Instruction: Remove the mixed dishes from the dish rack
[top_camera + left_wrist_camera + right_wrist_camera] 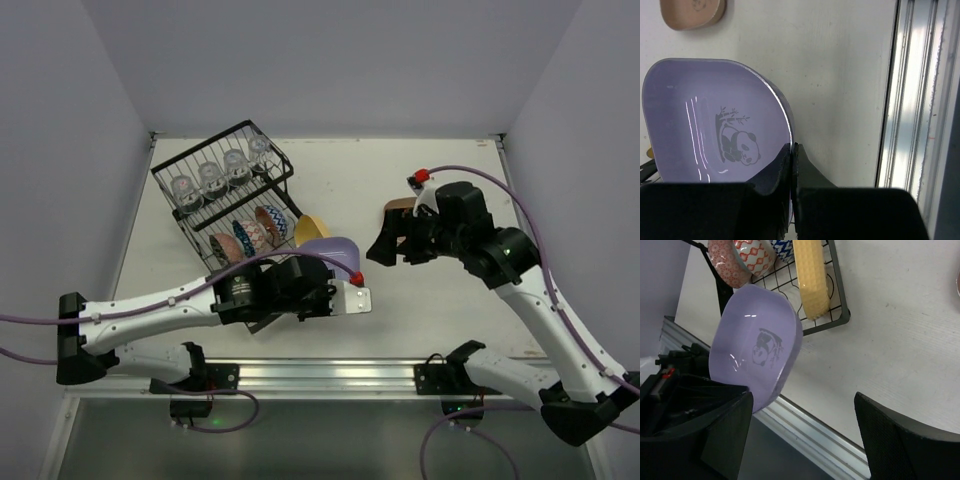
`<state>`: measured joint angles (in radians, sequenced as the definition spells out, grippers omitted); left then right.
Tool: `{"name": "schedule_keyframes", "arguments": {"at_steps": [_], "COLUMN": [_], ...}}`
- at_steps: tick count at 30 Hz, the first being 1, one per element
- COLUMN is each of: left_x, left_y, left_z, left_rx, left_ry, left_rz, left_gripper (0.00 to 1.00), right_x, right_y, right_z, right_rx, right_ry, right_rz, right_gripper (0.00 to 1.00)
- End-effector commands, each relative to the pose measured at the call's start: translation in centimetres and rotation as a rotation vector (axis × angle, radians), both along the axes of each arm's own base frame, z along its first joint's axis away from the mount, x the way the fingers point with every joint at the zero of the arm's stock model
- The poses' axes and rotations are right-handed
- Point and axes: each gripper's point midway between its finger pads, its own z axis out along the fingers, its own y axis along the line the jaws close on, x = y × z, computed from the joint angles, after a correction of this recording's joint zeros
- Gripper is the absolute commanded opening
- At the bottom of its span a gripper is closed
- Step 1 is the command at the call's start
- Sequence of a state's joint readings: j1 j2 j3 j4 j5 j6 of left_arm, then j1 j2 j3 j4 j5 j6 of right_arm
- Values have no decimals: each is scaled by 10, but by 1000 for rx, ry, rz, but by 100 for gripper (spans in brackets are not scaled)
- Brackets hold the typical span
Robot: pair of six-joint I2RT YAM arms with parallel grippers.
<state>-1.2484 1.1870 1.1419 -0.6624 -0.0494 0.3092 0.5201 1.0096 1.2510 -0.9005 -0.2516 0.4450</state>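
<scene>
My left gripper (792, 148) is shut on the rim of a purple plate (715, 125) with a panda print, holding it tilted above the table just right of the dish rack (222, 190). In the top view that gripper (342, 274) sits over the lower part of the purple plate (333, 251). The rack holds clear glass cups (220, 172), patterned bowls (250, 238) and a yellow plate (811, 280) on edge. My right gripper (802, 412) is open and empty, facing the purple plate (757, 347) from the right. A tan plate (692, 11) lies on the table, partly under the right arm.
The aluminium rail (910, 100) along the table's near edge runs close below the held plate. Pink (725, 262) and red-patterned (755, 254) bowls stand in the rack's tray section beside the yellow plate. Grey walls close in the table on three sides.
</scene>
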Motion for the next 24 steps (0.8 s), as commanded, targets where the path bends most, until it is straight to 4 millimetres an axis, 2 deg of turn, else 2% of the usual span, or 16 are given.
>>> {"name": "schedule_keyframes", "arguments": {"at_steps": [1, 4, 6, 11, 17, 22, 23, 24], "left_x": [0, -2, -1, 5, 16, 18, 19, 20], "left_y": [-2, -12, -16, -22, -25, -25, -24, -25], "left_z": [1, -1, -5, -3, -1, 1, 2, 4], "left_rx": [70, 72, 87, 80, 77, 55, 54, 47], "left_ry": [-71, -70, -80, -112, -156, -170, -177, -181], "left_rz": [-57, -74, -67, -36, 26, 36, 41, 46], "left_gripper": [0, 0, 0, 0, 0, 0, 0, 0], "right_x": [1, 1, 2, 9, 12, 14, 15, 16], "right_y": [9, 22, 30, 37, 48, 52, 52, 53], "right_z": [2, -10, -18, -35, -53, -60, -61, -61], "right_rx": [-14, -41, -68, -93, -100, -93, -96, -96], "right_ry": [3, 34, 46, 69, 107, 114, 116, 115], "right_rz": [13, 36, 40, 5, -4, -10, -13, -14], "right_gripper": [82, 79, 70, 64, 39, 30, 22, 19]}}
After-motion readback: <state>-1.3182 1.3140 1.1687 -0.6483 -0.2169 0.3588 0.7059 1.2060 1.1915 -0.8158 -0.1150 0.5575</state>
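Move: The left hand already pinches the purple bowl by its near rim, with the bowl's middle about 8 cm straight ahead of it at nearly the same height. From the open right hand, the bowl's middle lies some 13 cm to the left, about level fore-and-aft and 6 cm lower. The yellow bowl in the rack stands some 15 cm ahead, 14 cm left and 18 cm below the right hand; the brown bowl on the table is about 25 cm ahead, 4 cm right and 25 cm below. The right hand sinks 6 or 7 cm while going nearly 5 cm left towards the right-hand rim of the purple bowl, tipping roughly 10 degrees, and its wide-open fingers come astride that rim and close most of the way, one pad inside the bowl and the other outside. Meanwhile the left hand keeps its pinch on the near rim, lowers the bowl about 3 cm, then almost holds, easing a centimetre or two forward and to the right as it turns slightly to offer the rim. ##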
